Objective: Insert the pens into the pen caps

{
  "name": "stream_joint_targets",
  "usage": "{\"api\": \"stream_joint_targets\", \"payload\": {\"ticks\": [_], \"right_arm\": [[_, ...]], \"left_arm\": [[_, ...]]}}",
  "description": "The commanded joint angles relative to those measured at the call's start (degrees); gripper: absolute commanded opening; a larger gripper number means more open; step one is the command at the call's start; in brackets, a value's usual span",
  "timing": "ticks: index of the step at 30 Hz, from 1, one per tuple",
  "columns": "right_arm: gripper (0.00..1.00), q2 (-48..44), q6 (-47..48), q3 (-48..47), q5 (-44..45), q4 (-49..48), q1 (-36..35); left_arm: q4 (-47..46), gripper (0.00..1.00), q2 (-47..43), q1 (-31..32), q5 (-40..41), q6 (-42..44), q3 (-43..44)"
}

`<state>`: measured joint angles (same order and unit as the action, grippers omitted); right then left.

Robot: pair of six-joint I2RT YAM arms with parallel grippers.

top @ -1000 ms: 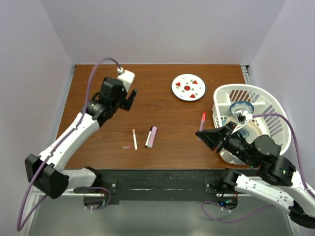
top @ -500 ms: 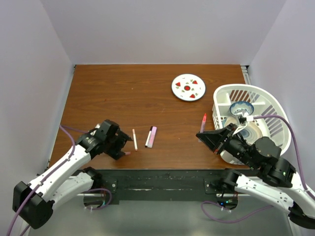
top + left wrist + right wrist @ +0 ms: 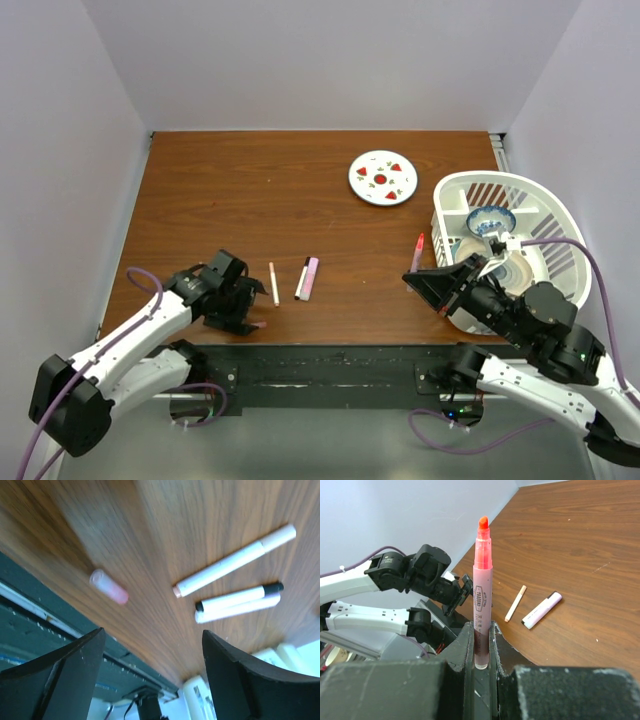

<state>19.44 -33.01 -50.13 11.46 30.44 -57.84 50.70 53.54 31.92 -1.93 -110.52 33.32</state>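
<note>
My right gripper [image 3: 481, 630] is shut on a pink pen [image 3: 482, 590] and holds it upright, orange tip bare, beside the basket [image 3: 416, 250]. A thin white pen [image 3: 274, 284], a white pen with a dark end [image 3: 301, 279] and a lilac marker [image 3: 312, 277] lie on the table's middle front. A small pink pen cap [image 3: 109, 586] lies near the front edge, just ahead of my open left gripper [image 3: 152, 645], which has nothing between its fingers. From above, that left gripper [image 3: 243, 312] sits low by the cap [image 3: 258, 324].
A white basket [image 3: 545, 195] holding a bowl [image 3: 490, 219] stands at the right. A round white plate [image 3: 383, 177] with red marks lies at the back. The table's front edge and black rail [image 3: 30, 625] run just in front of the cap.
My left arm has swung from the back left down to the front edge beside the cap. The cap now lies nearer that edge. The right gripper has shifted slightly with the pen.
</note>
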Motion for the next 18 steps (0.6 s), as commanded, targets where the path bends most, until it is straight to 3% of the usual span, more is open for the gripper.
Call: {"api": "stream_joint_targets", "payload": {"ticks": [1,7,18], "right_arm": [[0.00,-1.1,0.1,-0.2,1.4,-0.1,-0.2],[0.00,-0.7,0.1,0.1,1.4,-0.4,-0.3],[0.00,-0.4,-0.4,1.1,1.5,-1.9,-0.2]], "left_arm": [[-0.4,0.84,-0.1,0.1,3.7,-3.1,-3.0],[-4.5,0.85,7.4,0.2,0.5,0.2,-4.5],[-7.4,0.82,9.0,0.9,1.8,-1.7,-7.5]]}}
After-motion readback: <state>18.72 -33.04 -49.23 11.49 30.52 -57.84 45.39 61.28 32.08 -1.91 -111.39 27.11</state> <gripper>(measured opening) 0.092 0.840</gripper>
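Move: The loose pink pen cap lies about 6 cm below the open left hand, some 2 cm back and 2 cm to its left. From that hand, the white pen's middle is about 9 cm ahead and 5 cm right; the black-tipped pen is 9 cm ahead and 11 cm right. From the right hand, which still holds the pink pen, the cap is roughly 38 cm left, 2 cm ahead and 34 cm below. The open left hand sinks about 5 cm towards the pink cap, easing slightly back, while the right holds still. ##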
